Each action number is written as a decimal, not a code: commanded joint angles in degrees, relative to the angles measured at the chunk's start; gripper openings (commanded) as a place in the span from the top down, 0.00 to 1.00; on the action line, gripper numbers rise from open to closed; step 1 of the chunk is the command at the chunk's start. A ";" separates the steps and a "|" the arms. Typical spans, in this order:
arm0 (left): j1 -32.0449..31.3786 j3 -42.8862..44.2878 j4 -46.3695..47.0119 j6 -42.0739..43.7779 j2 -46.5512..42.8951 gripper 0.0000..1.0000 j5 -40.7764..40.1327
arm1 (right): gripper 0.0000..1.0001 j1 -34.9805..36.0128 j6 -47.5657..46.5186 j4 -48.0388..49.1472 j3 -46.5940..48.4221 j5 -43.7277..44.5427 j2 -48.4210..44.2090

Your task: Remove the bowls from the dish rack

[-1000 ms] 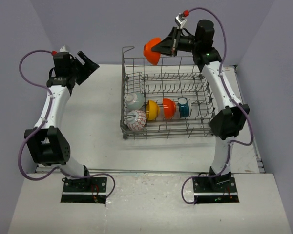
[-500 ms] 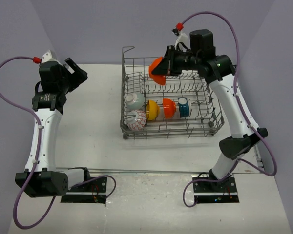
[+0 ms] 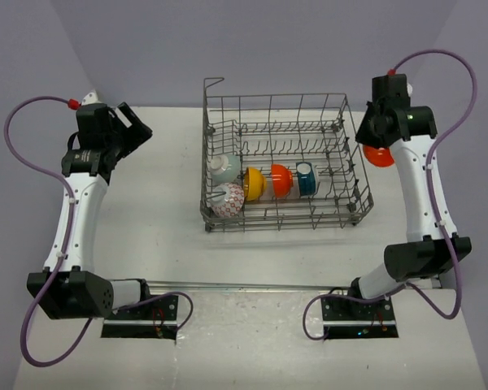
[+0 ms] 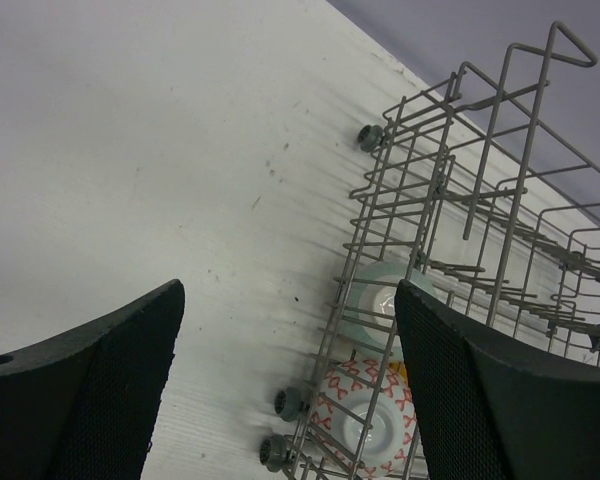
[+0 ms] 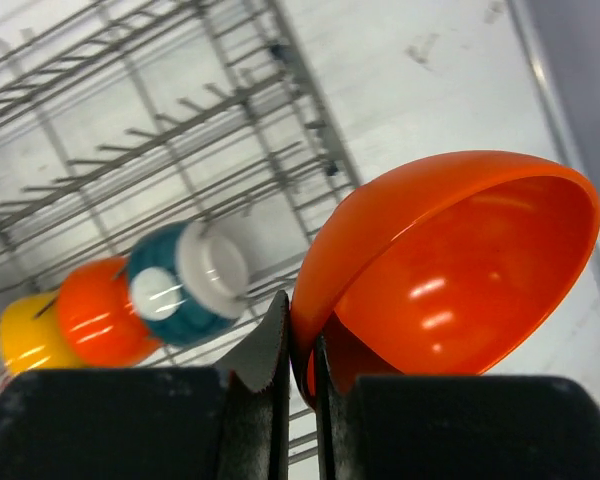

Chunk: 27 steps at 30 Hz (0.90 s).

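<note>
The grey wire dish rack (image 3: 276, 223) stands mid-table. In a row inside it sit a pale white-green bowl (image 3: 222, 169), a white bowl with red pattern (image 3: 227, 199), a yellow bowl (image 3: 253, 184), an orange bowl (image 3: 281, 180) and a teal bowl (image 3: 307, 179). My right gripper (image 5: 302, 350) is shut on the rim of a second orange bowl (image 5: 460, 270), held in the air just outside the rack's right side (image 3: 377, 156). My left gripper (image 4: 290, 390) hangs open and empty over the table left of the rack, looking at the rack's left end (image 4: 460, 170).
The rack rides on small grey wheels (image 4: 288, 403) at its corners. The table's right edge (image 3: 427, 244) runs close beside the held bowl. Bare white tabletop (image 3: 159, 187) lies between the left arm and the rack.
My right arm has swung the orange bowl from above the rack's back edge over to the right, outside the rack. The left arm has shifted only slightly and stays open.
</note>
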 commanded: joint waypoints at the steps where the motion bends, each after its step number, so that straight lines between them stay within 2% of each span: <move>1: -0.61 -0.01 -0.09 -0.38 1.23 0.14 1.58 | 1.00 -4.00 -1.22 -0.87 -1.10 6.94 -1.58; 5: -1.31 1.48 0.08 -0.38 2.90 0.14 2.38 | 1.00 -11.46 -0.87 -0.34 -4.17 5.99 -0.18; 8: -1.58 2.36 0.43 -0.29 4.22 0.14 2.47 | 1.00 -14.20 -0.34 0.80 -5.23 4.06 2.72; 27: -1.93 8.78 2.28 -0.29 15.20 0.14 4.76 | 1.00 -15.79 1.06 3.44 0.57 5.01 24.59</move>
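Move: The right hand already pinches an orange bowl by its rim, above the rack's right side. The bare table right of the rack lies about 12 cm to its right, 4 cm ahead and 28 cm below; the teal bowl is roughly 19 cm left, level with the hand, the other orange bowl some 28 cm left, also level, both about 23 cm below. From the left hand, that bare table is about 85 cm right, 3 cm ahead and 26 cm below. The right lowers its pinched orange bowl some 16 cm and 12 cm rightward towards bare table; left eases forward-down. ##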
